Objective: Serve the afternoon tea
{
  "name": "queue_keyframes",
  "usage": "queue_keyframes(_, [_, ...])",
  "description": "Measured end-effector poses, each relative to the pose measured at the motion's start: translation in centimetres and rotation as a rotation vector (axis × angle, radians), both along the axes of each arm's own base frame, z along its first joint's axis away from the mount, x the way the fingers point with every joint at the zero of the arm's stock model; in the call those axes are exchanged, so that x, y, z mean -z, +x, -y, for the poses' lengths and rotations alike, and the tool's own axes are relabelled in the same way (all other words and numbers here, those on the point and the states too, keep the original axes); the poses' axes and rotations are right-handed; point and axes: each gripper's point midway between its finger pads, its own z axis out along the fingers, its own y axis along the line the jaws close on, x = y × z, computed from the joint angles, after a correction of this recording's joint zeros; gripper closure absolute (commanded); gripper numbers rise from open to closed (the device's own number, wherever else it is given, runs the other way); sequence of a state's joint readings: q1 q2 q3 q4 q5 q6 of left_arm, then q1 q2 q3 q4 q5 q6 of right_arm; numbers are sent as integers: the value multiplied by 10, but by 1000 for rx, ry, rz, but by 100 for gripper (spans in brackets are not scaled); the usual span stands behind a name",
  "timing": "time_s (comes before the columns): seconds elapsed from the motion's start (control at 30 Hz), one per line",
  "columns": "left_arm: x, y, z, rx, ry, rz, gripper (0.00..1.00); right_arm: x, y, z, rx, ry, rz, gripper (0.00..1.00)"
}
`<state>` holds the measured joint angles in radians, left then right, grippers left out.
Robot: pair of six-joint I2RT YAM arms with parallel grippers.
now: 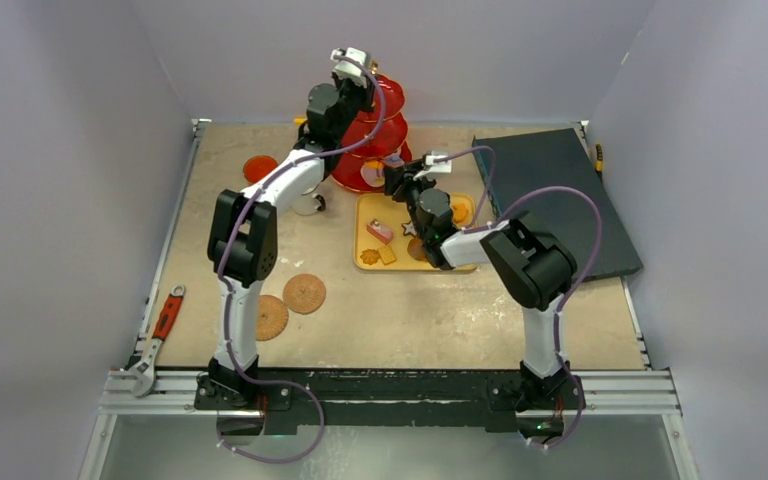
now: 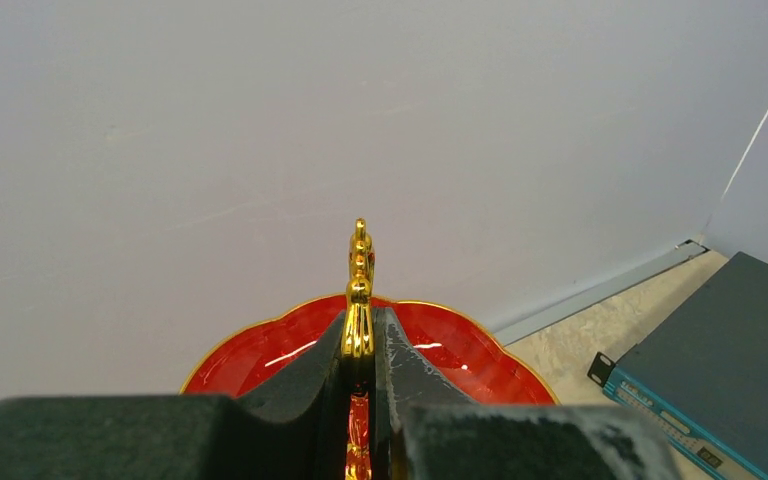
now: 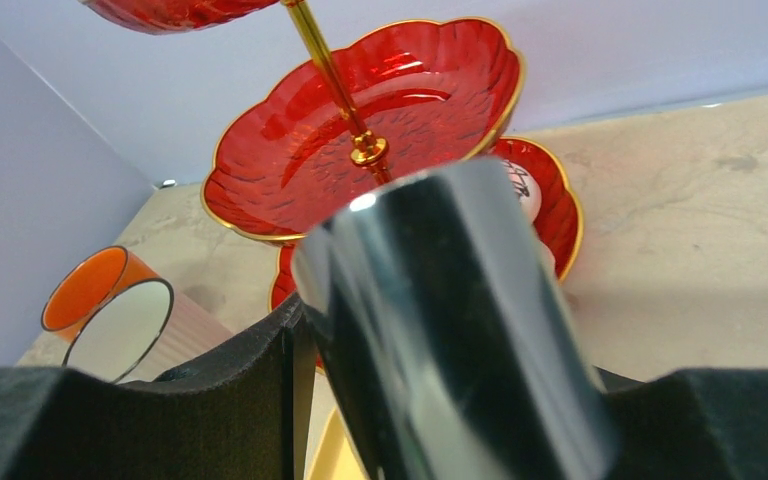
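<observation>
The red three-tier stand point(image 1: 378, 135) stands at the back of the table. My left gripper point(image 2: 360, 332) is shut on its gold handle point(image 2: 360, 285) above the top tier point(image 2: 450, 352). My right gripper point(image 1: 398, 186) is shut on a shiny metal cylinder point(image 3: 450, 330), which points at the stand's lower tiers point(image 3: 360, 120). A white piece point(image 3: 522, 190) lies on the bottom tier. Several pastries and biscuits, one of them pink point(image 1: 380, 232), lie on the yellow tray point(image 1: 365, 218). The orange mug point(image 1: 260, 168) and the white mug point(image 3: 125, 330) stand left of the stand.
A dark flat box point(image 1: 560, 200) fills the back right. Two round brown discs point(image 1: 304, 293) lie on the table near the left arm's base. A red-handled wrench point(image 1: 160, 335) rests on the left rail. Walls close in the back and both sides.
</observation>
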<state>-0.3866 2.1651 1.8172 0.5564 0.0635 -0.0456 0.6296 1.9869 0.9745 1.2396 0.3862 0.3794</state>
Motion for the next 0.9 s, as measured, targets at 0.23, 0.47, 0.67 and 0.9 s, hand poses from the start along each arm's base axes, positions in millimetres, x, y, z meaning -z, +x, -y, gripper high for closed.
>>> queue_keyframes(0.23, [1,1,-3,-16,-11,-16,60,12,12,-21,-6,0,-6,48])
queue_keyframes(0.47, [5,-4,-5,-12,3,-74,26,33,16,-22,10,-23,-38,33])
queue_keyframes(0.67, [9,-9,-13,-7,27,-133,10,35,14,-25,10,-42,-38,25])
queue_keyframes(0.9, [-9,-26,-31,-14,53,-192,1,22,-2,-24,-3,-66,-19,24])
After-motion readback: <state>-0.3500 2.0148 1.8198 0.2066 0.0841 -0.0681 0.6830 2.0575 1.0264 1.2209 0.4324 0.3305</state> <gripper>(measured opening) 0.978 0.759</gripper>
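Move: The left hand still pinches the gold handle of the red tiered stand between its pads; the top plate is about 8 cm below. The right hand holds the tongs with the yellow donut; the bottom plate's near-left part, where it goes, is some 10 cm ahead, 5 cm left and 15 cm down. From that hand, the blue donut is about 12 cm ahead, straight on and 15 cm down; the white mug 5 cm ahead, 17 cm left and 15 cm down. Down and to the left, with a little forward, the right hand lowers the yellow donut in the tongs some 3.5 cm onto the bottom plate, its fingers widening so the tongs spread, then eases back and slightly up. The left fingers open wide and let go of the gold handle; that hand dips slightly, then retreats about 4 cm left and back, rising at the end as it tips down some 10 degrees. ##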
